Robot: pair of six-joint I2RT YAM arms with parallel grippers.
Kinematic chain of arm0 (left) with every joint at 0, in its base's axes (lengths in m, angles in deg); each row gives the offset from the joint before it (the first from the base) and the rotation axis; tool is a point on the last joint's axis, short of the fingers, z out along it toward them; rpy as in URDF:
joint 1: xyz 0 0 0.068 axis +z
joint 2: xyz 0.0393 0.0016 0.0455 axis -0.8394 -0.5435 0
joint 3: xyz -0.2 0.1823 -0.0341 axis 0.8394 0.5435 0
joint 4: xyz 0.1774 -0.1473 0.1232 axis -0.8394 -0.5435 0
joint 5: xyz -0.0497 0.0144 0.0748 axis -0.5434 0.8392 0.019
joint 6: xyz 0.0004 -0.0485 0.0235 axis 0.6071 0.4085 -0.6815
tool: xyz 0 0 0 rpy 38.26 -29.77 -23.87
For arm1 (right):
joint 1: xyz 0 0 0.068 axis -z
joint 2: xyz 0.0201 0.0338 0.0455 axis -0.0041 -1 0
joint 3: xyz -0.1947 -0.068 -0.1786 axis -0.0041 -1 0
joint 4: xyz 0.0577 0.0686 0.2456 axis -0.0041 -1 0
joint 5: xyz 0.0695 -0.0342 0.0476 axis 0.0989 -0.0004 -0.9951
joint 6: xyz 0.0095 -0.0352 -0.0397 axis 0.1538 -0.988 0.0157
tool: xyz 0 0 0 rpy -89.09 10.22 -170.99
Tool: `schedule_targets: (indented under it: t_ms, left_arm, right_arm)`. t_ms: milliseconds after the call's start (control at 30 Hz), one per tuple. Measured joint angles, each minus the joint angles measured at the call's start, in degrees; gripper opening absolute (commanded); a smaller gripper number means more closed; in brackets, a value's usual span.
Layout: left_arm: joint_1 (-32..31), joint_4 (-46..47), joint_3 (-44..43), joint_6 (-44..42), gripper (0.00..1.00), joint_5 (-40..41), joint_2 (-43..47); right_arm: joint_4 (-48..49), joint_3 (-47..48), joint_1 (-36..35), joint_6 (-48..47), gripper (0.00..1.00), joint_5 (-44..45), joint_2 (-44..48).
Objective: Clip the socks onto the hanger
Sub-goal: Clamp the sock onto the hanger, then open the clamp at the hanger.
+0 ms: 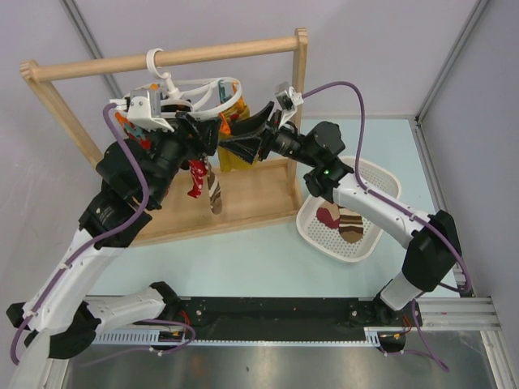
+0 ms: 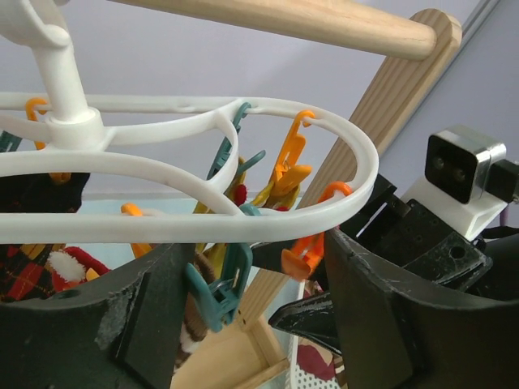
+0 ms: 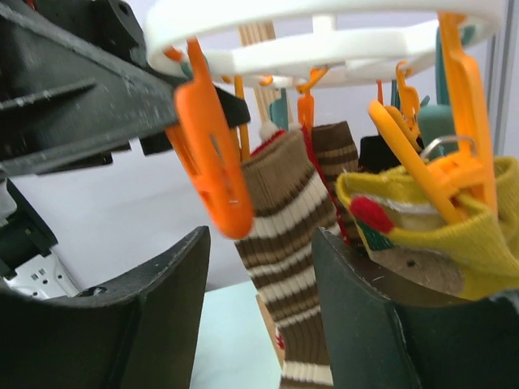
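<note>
The white hanger (image 1: pixel 212 91) hangs by its hook from the wooden rail. A red sock (image 1: pixel 196 179) and a brown striped sock (image 1: pixel 215 194) dangle from it. My left gripper (image 1: pixel 209 132) is up at the ring and open. In the left wrist view, a teal peg (image 2: pixel 219 288) and an orange peg (image 2: pixel 304 255) hang between its fingers (image 2: pixel 138 316), under the hanger ring (image 2: pixel 243 219). My right gripper (image 1: pixel 237 138) faces it from the right, also open. The right wrist view shows the brown striped sock (image 3: pixel 284 219) just beyond the open jaws and an orange peg (image 3: pixel 212 158) in front.
A mustard-yellow sock (image 3: pixel 462 227) is pegged on the hanger behind my right gripper's fingers. The wooden rail frame (image 1: pixel 302 89) stands around the hanger. A white perforated basket (image 1: pixel 381 174) on the right holds another brown striped sock (image 1: pixel 350 224).
</note>
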Motion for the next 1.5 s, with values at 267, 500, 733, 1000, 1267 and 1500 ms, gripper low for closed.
schedule_targets:
  t_ms: [267, 500, 733, 1000, 1267, 1500]
  left_arm:
    - [0.0, -0.6, 0.0, 0.0, 0.70, 0.4, 1.2]
    - [0.0, -0.8, 0.0, 0.0, 0.70, 0.5, 1.4]
    - [0.0, -0.8, 0.0, 0.0, 0.69, 0.4, 1.4]
    - [0.0, -0.8, 0.0, 0.0, 0.66, 0.5, 1.4]
    - [0.0, -0.8, 0.0, 0.0, 0.65, 0.5, 1.4]
    - [0.0, -0.7, 0.1, 0.0, 0.65, 0.5, 1.4]
  right_arm:
    - [-2.6, -1.8, 0.4, -5.9, 0.60, -0.1, 2.6]
    - [2.0, -1.8, 1.4, -7.0, 0.61, -3.0, 2.7]
    - [8.9, -1.8, 1.4, -5.6, 0.60, -5.7, 1.4]
    - [9.8, 0.9, 1.0, -5.4, 0.57, -7.8, -2.4]
    - [9.9, 3.8, 0.9, -4.4, 0.37, -8.5, -4.3]
    - [9.7, 4.1, 0.6, -4.0, 0.06, -9.2, -4.4]
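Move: The empty right hand, fingers open and pointing left, goes for the near orange clip at the hanger's right end. The clip lies about 2 cm to its left, 1 cm back and 3 cm higher. The teal clip is about 4 cm farther left, with the striped sock hanging some 6 cm left of the hand and 7 cm lower. The yellow sock hangs about 7 cm ahead. From the left hand the orange clip is some 3 cm right and 2 cm ahead, slightly lower. The right hand dips a little and draws back about 2 cm to the right with its fingers open, then rises some 3 cm and eases slightly back towards its base while rolling about 15 degrees, its forward side coming up. Once lined up with the orange clip's lower end, it slides 2 cm left again to bring one finger to the front and one behind, then closes and pinches that end just below the white ring. ##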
